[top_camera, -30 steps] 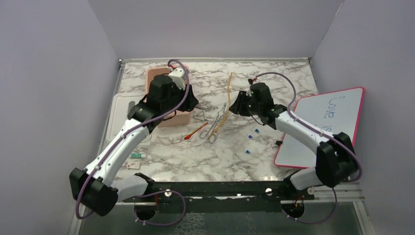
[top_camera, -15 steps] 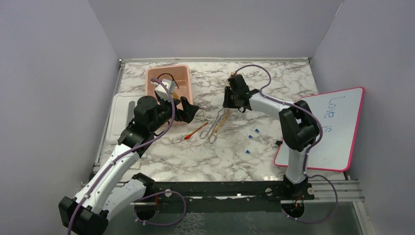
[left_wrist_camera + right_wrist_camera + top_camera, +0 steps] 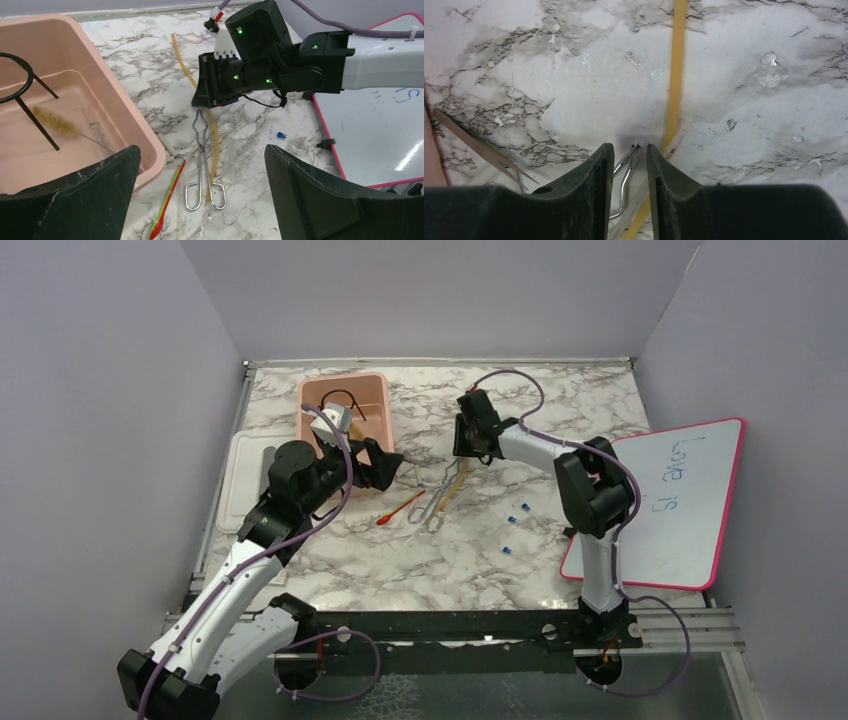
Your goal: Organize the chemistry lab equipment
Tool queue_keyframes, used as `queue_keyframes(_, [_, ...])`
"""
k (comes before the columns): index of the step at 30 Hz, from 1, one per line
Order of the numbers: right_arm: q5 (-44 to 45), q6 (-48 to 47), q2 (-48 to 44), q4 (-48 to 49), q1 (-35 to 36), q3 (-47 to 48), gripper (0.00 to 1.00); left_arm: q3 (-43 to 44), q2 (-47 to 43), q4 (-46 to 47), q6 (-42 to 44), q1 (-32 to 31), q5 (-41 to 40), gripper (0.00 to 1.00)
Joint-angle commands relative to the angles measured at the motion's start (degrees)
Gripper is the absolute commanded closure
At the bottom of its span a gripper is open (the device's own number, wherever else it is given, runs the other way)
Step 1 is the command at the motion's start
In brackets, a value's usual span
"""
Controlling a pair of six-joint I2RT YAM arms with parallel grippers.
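My left gripper (image 3: 388,468) (image 3: 202,150) hangs wide open and empty just right of the pink tub (image 3: 301,415) (image 3: 131,117). The black wire ring (image 3: 340,398) (image 3: 17,75) and a small brush (image 3: 56,125) lie in the tub. On the marble lie the metal tongs (image 3: 437,502) (image 3: 202,160), a tan tube (image 3: 456,483) (image 3: 186,70) (image 3: 676,75) and a red-tipped stick (image 3: 400,510) (image 3: 167,200). My right gripper (image 3: 462,452) (image 3: 628,147) is down at the tongs' (image 3: 626,170) far tips. Its jaws stand narrowly apart around the tips, with gaps showing. Tiny blue pieces (image 3: 520,512) (image 3: 281,135) lie further right.
The pink-framed whiteboard (image 3: 680,500) (image 3: 370,130) lies at the right edge, a small black cap (image 3: 570,532) (image 3: 326,144) beside it. The tub's white lid (image 3: 240,480) lies left of the tub. Small items (image 3: 280,560) sit near the left front. Walls close in on three sides.
My left gripper opened wide. My right gripper swung left to the tongs' tips and its jaws narrowed.
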Motion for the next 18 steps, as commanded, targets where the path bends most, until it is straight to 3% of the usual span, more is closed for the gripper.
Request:
queue_keyframes(1, [2.86, 0.14, 2.49, -1.64, 0.29, 1.91, 0.64, 0.50, 1.25, 0.94, -0.17, 0.11, -0.74, 0.05])
queue_keyframes(6, [1.22, 0.81, 4.02, -1.19, 0.27, 2.85, 0.67, 0.24, 1.51, 1.07, -0.49, 0.11, -0.94, 0.05])
queue_keyframes(14, [-0.90, 1.76, 4.18, -1.70, 0.29, 5.52, 0.98, 0.18, 2.45, 0.99, -0.65, 0.11, -0.91, 0.01])
queue_keyframes(18, [-2.46, 2.50, 1.21, 2.57, 0.26, 3.43, 0.99, -0.06, 4.62, 1.24, -1.17, 0.11, 3.15, 0.01])
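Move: The right hand is low over the far tips of the tongs: they lie about 1 cm ahead of it and 2 cm below, while the tongs' middle is some 8 cm back and 3 cm left. At the same depth, the yellow hose's middle is about 2 cm ahead and 2 cm right, the flat metal tool 10 cm left and level with the hand, and the red spoon 12 cm back and 11 cm left. From the left hand, the tongs' tips are roughly 18 cm ahead, 13 cm right and 26 cm below. The right fingers, about a third open at first, shut on the tongs' far tips and pinch them. The hand first sinks about 1 cm towards the table, then eases forward and to the left by roughly 1.5 cm in all as the fingers close, with hardly any turn of the wrist. ##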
